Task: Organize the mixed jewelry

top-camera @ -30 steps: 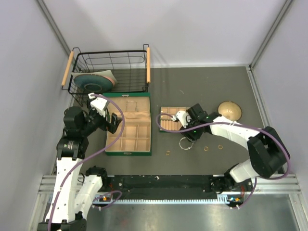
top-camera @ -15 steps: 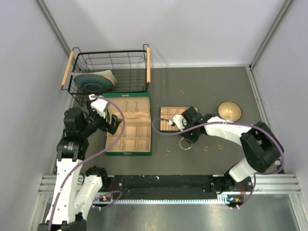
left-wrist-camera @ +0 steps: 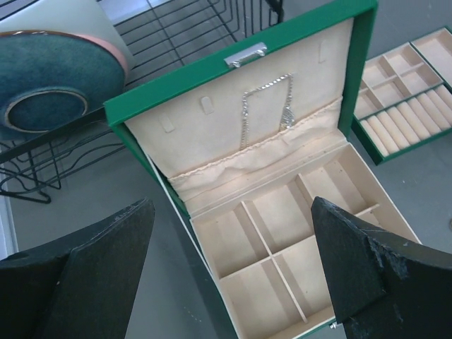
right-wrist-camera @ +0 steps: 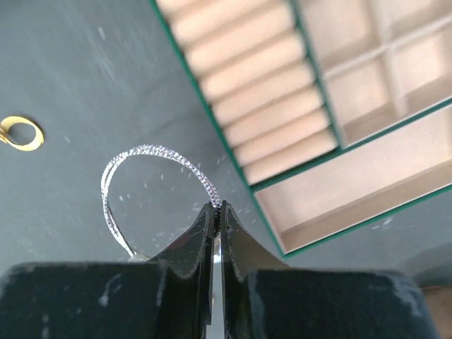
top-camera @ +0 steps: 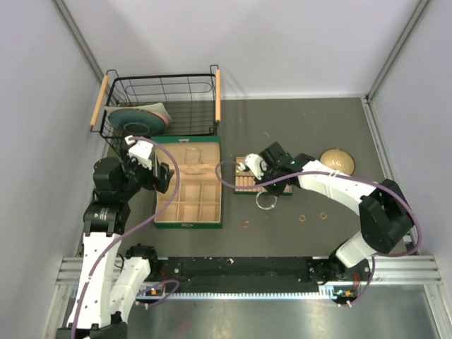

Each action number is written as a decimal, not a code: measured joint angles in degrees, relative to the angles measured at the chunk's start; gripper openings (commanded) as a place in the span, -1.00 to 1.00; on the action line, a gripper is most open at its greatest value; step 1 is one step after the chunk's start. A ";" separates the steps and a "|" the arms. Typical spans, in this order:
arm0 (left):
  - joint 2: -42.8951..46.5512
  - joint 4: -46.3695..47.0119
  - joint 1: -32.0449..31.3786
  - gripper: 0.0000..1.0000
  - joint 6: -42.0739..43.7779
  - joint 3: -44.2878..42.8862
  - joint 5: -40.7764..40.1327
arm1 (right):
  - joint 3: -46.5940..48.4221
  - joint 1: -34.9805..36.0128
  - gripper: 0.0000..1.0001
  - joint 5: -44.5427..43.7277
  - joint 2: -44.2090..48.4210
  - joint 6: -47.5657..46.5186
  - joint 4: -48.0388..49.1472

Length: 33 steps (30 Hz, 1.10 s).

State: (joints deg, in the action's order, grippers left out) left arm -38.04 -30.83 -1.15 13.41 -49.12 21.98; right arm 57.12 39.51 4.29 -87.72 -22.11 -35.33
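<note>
My right gripper is shut on the rim of the thin silver bracelet, a beaded hoop that hangs over the grey table beside the small tray insert. From above, the bracelet shows just below the right gripper, at the insert's near edge. One gold ring lies to its left. Three gold rings lie loose on the table. My left gripper hangs open above the green box, holding nothing.
The box's beige lid holds a silver chain. A black wire basket with a teal plate stands behind the box. A round tan bowl sits at the right. The tray insert lies between box and bowl.
My right gripper has shut on the bracelet and moved up and left toward the tray insert, and the bracelet has shifted with it. The left gripper shifted slightly.
</note>
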 measured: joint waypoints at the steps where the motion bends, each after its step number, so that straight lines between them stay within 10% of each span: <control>1: 0.00 0.37 0.09 0.98 -0.57 0.00 -0.68 | 2.78 0.59 -1.00 -0.17 0.00 -0.26 -1.07; 14: -1.62 4.33 3.74 0.98 -6.27 0.09 -7.89 | 30.10 9.51 -1.00 -1.31 -9.27 -0.92 -5.05; 33: -1.53 5.40 5.57 0.98 -7.67 1.25 -13.55 | 44.33 14.82 -1.00 -2.29 -29.49 -0.22 -5.77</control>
State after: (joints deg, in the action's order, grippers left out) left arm -39.57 -25.43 4.43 5.74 -47.88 8.43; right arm 101.45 54.33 2.00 -117.21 -22.33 -41.10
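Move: The right hand holds the silver bracelet; the green box's rear right compartment lies about 26 cm to its left, 3 cm ahead and 4 cm below. The ring organizer sits close by, 10 cm ahead and 5 cm left; a gold ring lies 12 cm left and 10 cm back. From the left hand that compartment is some 14 cm right, nearly level fore and aft, 22 cm down. Right hand arcs the still-pinched bracelet 20 cm left, up then down, over the green box; left hand swings left. ##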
